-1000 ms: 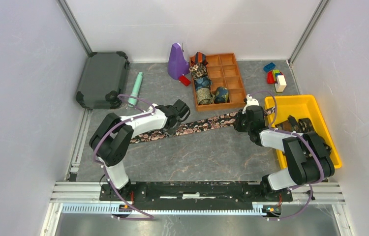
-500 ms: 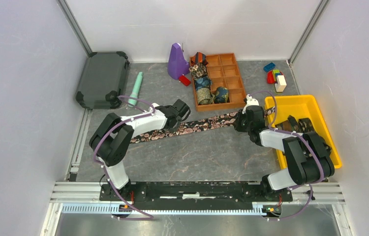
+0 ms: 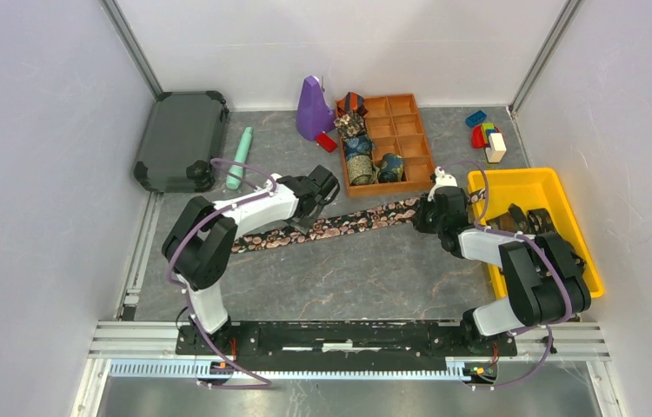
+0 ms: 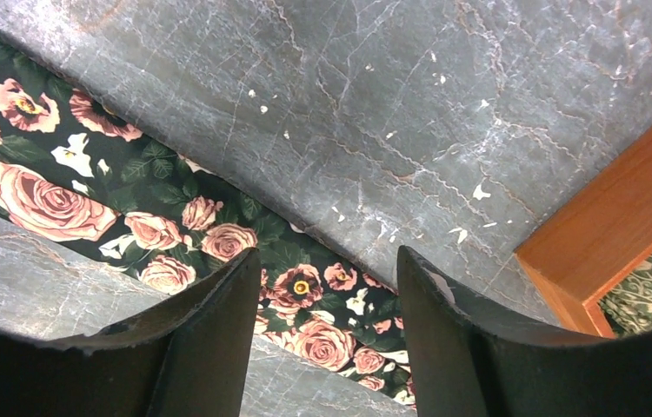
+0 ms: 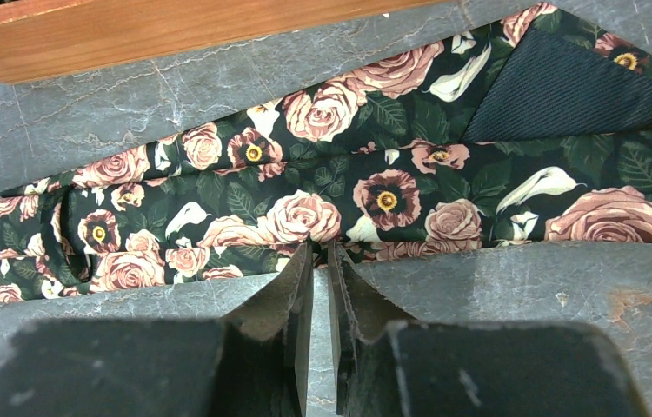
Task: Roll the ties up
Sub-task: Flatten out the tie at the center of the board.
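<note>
A long dark tie (image 3: 349,221) with pink roses lies flat and slanted across the table, between my two grippers. My left gripper (image 3: 312,215) hovers over its middle stretch. In the left wrist view the left gripper (image 4: 327,282) is open, its fingers straddling the tie (image 4: 305,291) without touching it. My right gripper (image 3: 423,215) is at the tie's wide end. In the right wrist view the right gripper (image 5: 319,252) is nearly closed, pinching the near edge of the tie (image 5: 305,208), which is folded over there. Several rolled ties (image 3: 358,148) sit in the wooden tray (image 3: 428,149).
The tray's corner (image 4: 618,234) is close to my left gripper. A yellow bin (image 3: 522,187) holding dark items stands at the right. A purple object (image 3: 312,109), a grey case (image 3: 182,139), a teal cylinder (image 3: 240,156) and toy blocks (image 3: 486,135) lie at the back.
My left gripper has shifted slightly away from me, towards the tray. The right arm and the tie have not moved.
</note>
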### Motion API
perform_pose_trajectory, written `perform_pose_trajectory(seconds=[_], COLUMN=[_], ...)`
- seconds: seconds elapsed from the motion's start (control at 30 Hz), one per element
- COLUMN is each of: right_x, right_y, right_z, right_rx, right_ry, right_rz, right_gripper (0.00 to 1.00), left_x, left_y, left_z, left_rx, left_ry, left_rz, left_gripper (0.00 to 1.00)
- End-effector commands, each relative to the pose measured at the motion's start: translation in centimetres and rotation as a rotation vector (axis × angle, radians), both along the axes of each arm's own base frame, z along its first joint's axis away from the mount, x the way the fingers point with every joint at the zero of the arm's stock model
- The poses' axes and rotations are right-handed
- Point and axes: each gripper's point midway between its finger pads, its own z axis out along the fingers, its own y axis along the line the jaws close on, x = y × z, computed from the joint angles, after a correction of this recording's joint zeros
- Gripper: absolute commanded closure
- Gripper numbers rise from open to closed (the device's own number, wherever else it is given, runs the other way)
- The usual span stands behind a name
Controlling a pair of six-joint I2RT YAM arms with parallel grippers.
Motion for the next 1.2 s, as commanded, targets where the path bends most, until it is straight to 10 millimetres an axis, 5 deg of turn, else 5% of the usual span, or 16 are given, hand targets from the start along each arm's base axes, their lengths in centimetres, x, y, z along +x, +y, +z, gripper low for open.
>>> perform_pose_trajectory(seconds=[0.0, 0.13, 0.43, 0.73, 0.83, 1.03, 1.17], right_x=[-2.6, -2.7, -2.8, -2.8, -2.8, -2.8, -2.9], right_y=[-0.4, -0.4, -0.3, -0.4, -0.3, -0.4, -0.5], right_z=[-2.8, -2.8, -2.9, -2.8, -2.9, -2.9, -2.9], right_rx=[-0.020, -0.016, -0.007, 0.004, 0.010, 0.020, 0.023], right_ry=[0.122, 0.122, 0.124, 0.123, 0.124, 0.126, 0.127], right_rz=[0.021, 0.021, 0.024, 0.026, 0.028, 0.026, 0.024], right_gripper=[0.83, 0.83, 0.83, 0.83, 0.83, 0.83, 0.83], left_x=[-0.3, -0.7, 0.1, 0.7, 1.2, 1.9, 1.0], left_y=[0.5, 0.2, -0.2, -0.3, 0.0, 1.8, 5.0], left_z=[-1.0, -2.3, -3.2, -5.1, -5.6, -6.1, -6.8], left_rx=[0.052, 0.058, 0.079, 0.069, 0.068, 0.098, 0.128], left_ry=[0.049, 0.092, 0.099, 0.130, 0.120, 0.118, 0.159], left_rz=[-0.012, -0.030, -0.063, -0.105, -0.124, -0.172, -0.145], left_gripper=[0.36, 0.37, 0.71, 0.83, 0.97, 0.98, 0.98])
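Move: The stretch of tie that my left hand goes for lies almost straight beneath its open fingers, about 3 cm down. From that hand, the green tube lies some 16 cm ahead and 16 cm left, the patterned tie roll about 13 cm ahead and 11 cm right, and the middle of its partitioned tray roughly 19 cm ahead and 17 cm right. My right hand has the same stretch about 25 cm to its left, 2 cm nearer my base and 1 cm below. I lower my left hand a good 2 cm onto the tie and start closing the fingers, then slide forward about 4 cm across the board towards the tray's near side. The fingers pinch the tie shut on the way and drag its left part along, with the wrist turning slightly clockwise. My right hand stays where it is, still holding the tie's near edge. ##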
